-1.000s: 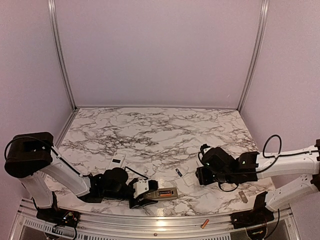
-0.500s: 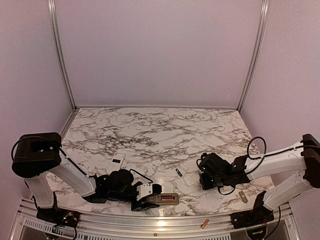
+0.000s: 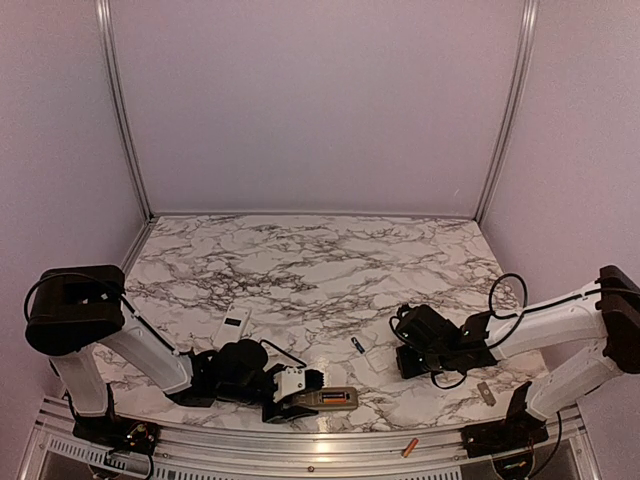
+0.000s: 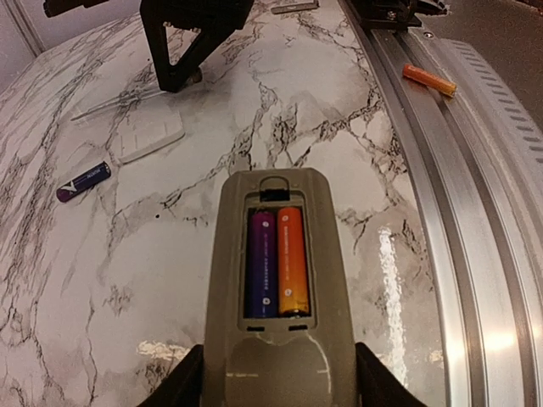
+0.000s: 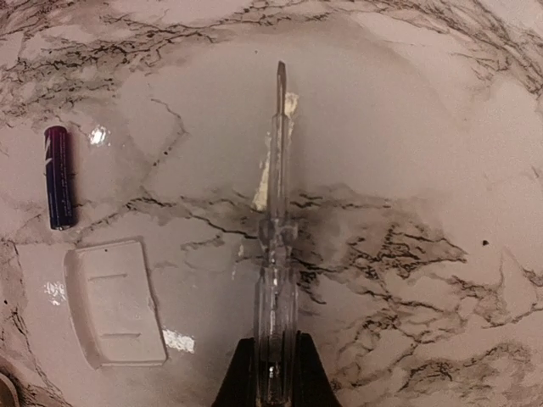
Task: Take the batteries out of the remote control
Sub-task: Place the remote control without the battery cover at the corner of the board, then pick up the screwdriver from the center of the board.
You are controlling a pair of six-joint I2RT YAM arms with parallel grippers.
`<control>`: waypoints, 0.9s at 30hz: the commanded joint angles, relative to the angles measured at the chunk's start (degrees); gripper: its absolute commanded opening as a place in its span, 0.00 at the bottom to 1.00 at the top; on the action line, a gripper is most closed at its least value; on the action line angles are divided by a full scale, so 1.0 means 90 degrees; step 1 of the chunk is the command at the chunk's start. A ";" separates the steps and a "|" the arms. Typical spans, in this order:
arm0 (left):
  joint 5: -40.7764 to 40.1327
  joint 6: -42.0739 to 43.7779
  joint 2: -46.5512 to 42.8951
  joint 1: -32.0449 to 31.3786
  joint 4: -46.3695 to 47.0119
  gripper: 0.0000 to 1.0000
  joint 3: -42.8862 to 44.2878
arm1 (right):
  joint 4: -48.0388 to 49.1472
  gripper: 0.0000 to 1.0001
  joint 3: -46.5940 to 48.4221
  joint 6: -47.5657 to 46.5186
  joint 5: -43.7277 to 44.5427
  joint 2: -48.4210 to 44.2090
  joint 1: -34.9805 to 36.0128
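Note:
My left gripper (image 4: 276, 386) is shut on the near end of a grey remote control (image 4: 276, 280), back side up and low over the table near the front edge (image 3: 330, 399). Its open compartment holds two batteries side by side, a purple one (image 4: 261, 263) and an orange one (image 4: 291, 261). A loose dark blue battery (image 5: 58, 176) lies on the marble beside a white cover piece (image 5: 119, 314). An orange battery (image 4: 428, 79) lies on the metal front rail. My right gripper (image 5: 273, 373) is shut on a clear screwdriver (image 5: 277, 254), tip down at the table, right of the cover.
A white remote (image 3: 234, 322) lies on the left part of the marble table (image 3: 300, 260). A small grey cover piece (image 3: 485, 392) lies near the right arm. The metal rail (image 3: 330, 455) runs along the front edge close to the held remote.
My left gripper has shifted the grey remote slightly right and toward the front edge. My right arm has lowered and settled with the screwdriver near the white cover.

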 commanded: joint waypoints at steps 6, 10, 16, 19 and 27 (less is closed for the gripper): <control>-0.0657 -0.0002 -0.0259 -0.0035 0.0719 0.99 -0.0460 | -0.0110 0.00 0.0096 -0.0435 0.0114 -0.0500 -0.0030; -0.1386 -0.0064 -0.0465 -0.0035 0.0789 0.99 -0.0461 | 0.0047 0.00 0.0165 -0.0792 0.0176 -0.0802 -0.0030; -0.2961 -0.0183 -0.1085 -0.0026 0.1699 0.99 -0.0659 | 0.0228 0.00 0.0376 -0.1311 0.0502 -0.0941 0.0145; -0.3073 -0.0144 -0.1347 0.0068 0.1829 0.99 -0.0526 | 0.0295 0.00 0.0541 -0.1529 0.1013 -0.0955 0.0490; -0.1055 -0.0941 -0.2250 0.0876 0.0957 0.98 -0.0159 | 0.0260 0.00 0.0805 -0.2116 0.1733 -0.0948 0.1112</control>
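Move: The left hand still holds the grey remote control on the table near the front edge, its middle about 3 cm to the hand's right. From that hand the loose purple battery lies some 14 cm ahead and 10 cm right. For the right hand, already shut on the screwdriver, the remote is roughly 17 cm left and 10 cm back; the battery cover is about 6 cm left and 2 cm ahead. Left fingers open off the remote, rising 14 cm and forward; right hand lifts the screwdriver some 8 cm. ##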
